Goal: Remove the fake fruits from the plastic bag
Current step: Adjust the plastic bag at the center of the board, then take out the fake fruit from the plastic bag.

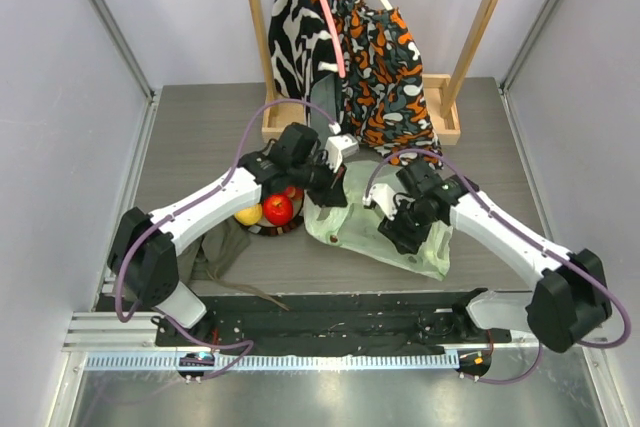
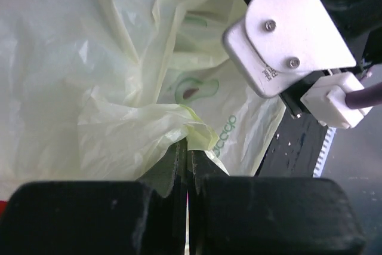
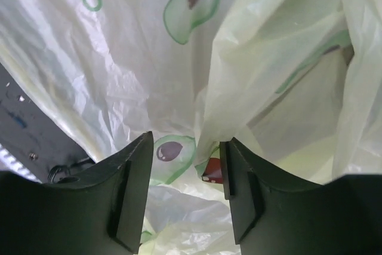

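Note:
The pale-green plastic bag point(image 1: 375, 235) with avocado prints lies crumpled on the table between the arms. My left gripper point(image 1: 333, 183) is shut on a fold of the bag's upper left edge point(image 2: 197, 132). My right gripper point(image 1: 404, 233) stands open over the bag's right part, its jaws spread around loose film point(image 3: 186, 153). Between those jaws the red pit of a printed avocado shows on a fold of the bag point(image 3: 119, 58). A red apple point(image 1: 278, 209) and a yellow fruit point(image 1: 248, 214) lie on the dark-rimmed plate point(image 1: 268, 231) left of the bag.
An olive-grey cloth point(image 1: 215, 252) lies by the plate near the left arm's base. Patterned garments point(image 1: 350, 57) hang from a wooden rack point(image 1: 445, 122) at the back. The right arm's silver wrist bracket point(image 2: 286, 34) is close to my left gripper.

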Controlling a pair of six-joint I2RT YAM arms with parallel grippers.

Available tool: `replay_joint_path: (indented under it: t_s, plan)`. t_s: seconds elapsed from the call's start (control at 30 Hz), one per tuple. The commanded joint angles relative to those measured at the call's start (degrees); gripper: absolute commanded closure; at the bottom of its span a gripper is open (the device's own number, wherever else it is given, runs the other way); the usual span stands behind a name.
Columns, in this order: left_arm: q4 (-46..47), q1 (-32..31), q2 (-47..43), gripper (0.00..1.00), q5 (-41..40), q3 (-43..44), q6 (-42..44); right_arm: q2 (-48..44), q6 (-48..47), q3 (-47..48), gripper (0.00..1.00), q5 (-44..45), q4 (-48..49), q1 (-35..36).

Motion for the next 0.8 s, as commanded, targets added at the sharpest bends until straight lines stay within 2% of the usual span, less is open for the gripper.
replay_joint_path:
  t_s: [0.0, 0.13, 0.23, 0.37, 0.47, 0.5, 0.63, 0.77]
  plan:
    - [1.45, -0.01, -3.55, 1.00, 0.11, -0.88, 0.00, 4.81, -6.44, 8.11, 0.44, -2.91, -7.38, -0.07]
    - [1.36, -0.01, -3.21, 1.00, -0.33, 0.09, 0.36, 8.32, -8.20, 19.96, 0.45, -9.28, -12.21, -4.11]
    - [1.71, -0.01, -3.12, 1.00, -0.15, 0.70, 0.01, 11.05, -6.62, 23.15, 0.44, -11.68, -13.71, -4.20]
    - [2.15, -0.01, -2.94, 1.00, -0.50, 1.58, -1.30, 12.73, -6.62, 22.19, 0.44, -11.34, -12.66, -4.12]
    - [2.41, 0.08, -3.12, 1.00, -1.20, 1.94, -3.15, 13.26, -3.99, 20.00, 0.52, -9.58, -7.83, -4.20]
    - [2.76, 0.34, -3.03, 1.00, -1.21, 2.11, -4.02, 13.52, -3.29, 19.64, 0.59, -9.05, -5.65, -4.12]
    - [5.31, 1.75, -2.41, 1.00, -0.86, 2.29, -8.34, 15.28, -0.39, 19.56, 0.70, -6.86, -1.60, -4.20]
    - [5.14, 2.01, -1.54, 1.00, -1.03, 3.52, -8.08, 17.21, 5.05, 19.29, 0.73, 1.22, 5.35, -4.90]
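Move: The right gripper, open about halfway, hangs low over the bag; the raised bag fold it is after lies about 8 cm ahead, 3 cm to its left and roughly level with it. The bag's near corner is some 5 cm back and 7 cm right, 7 cm down. The left gripper already pinches the bag's edge; from it the bag fold lies about 11 cm right, 2 cm back and 9 cm down, and the red tomato 11 cm left, 2 cm back, 13 cm below. Lift the right gripper up and forward out of its place over the bag, rising about 7 cm and drifting left, then bring it down some 4 cm while still easing forward to the bag fold, narrowing the fingers to roughly half their gap. Keep the left gripper shut on the bag's edge, nearly still, raising it slightly near the end. ##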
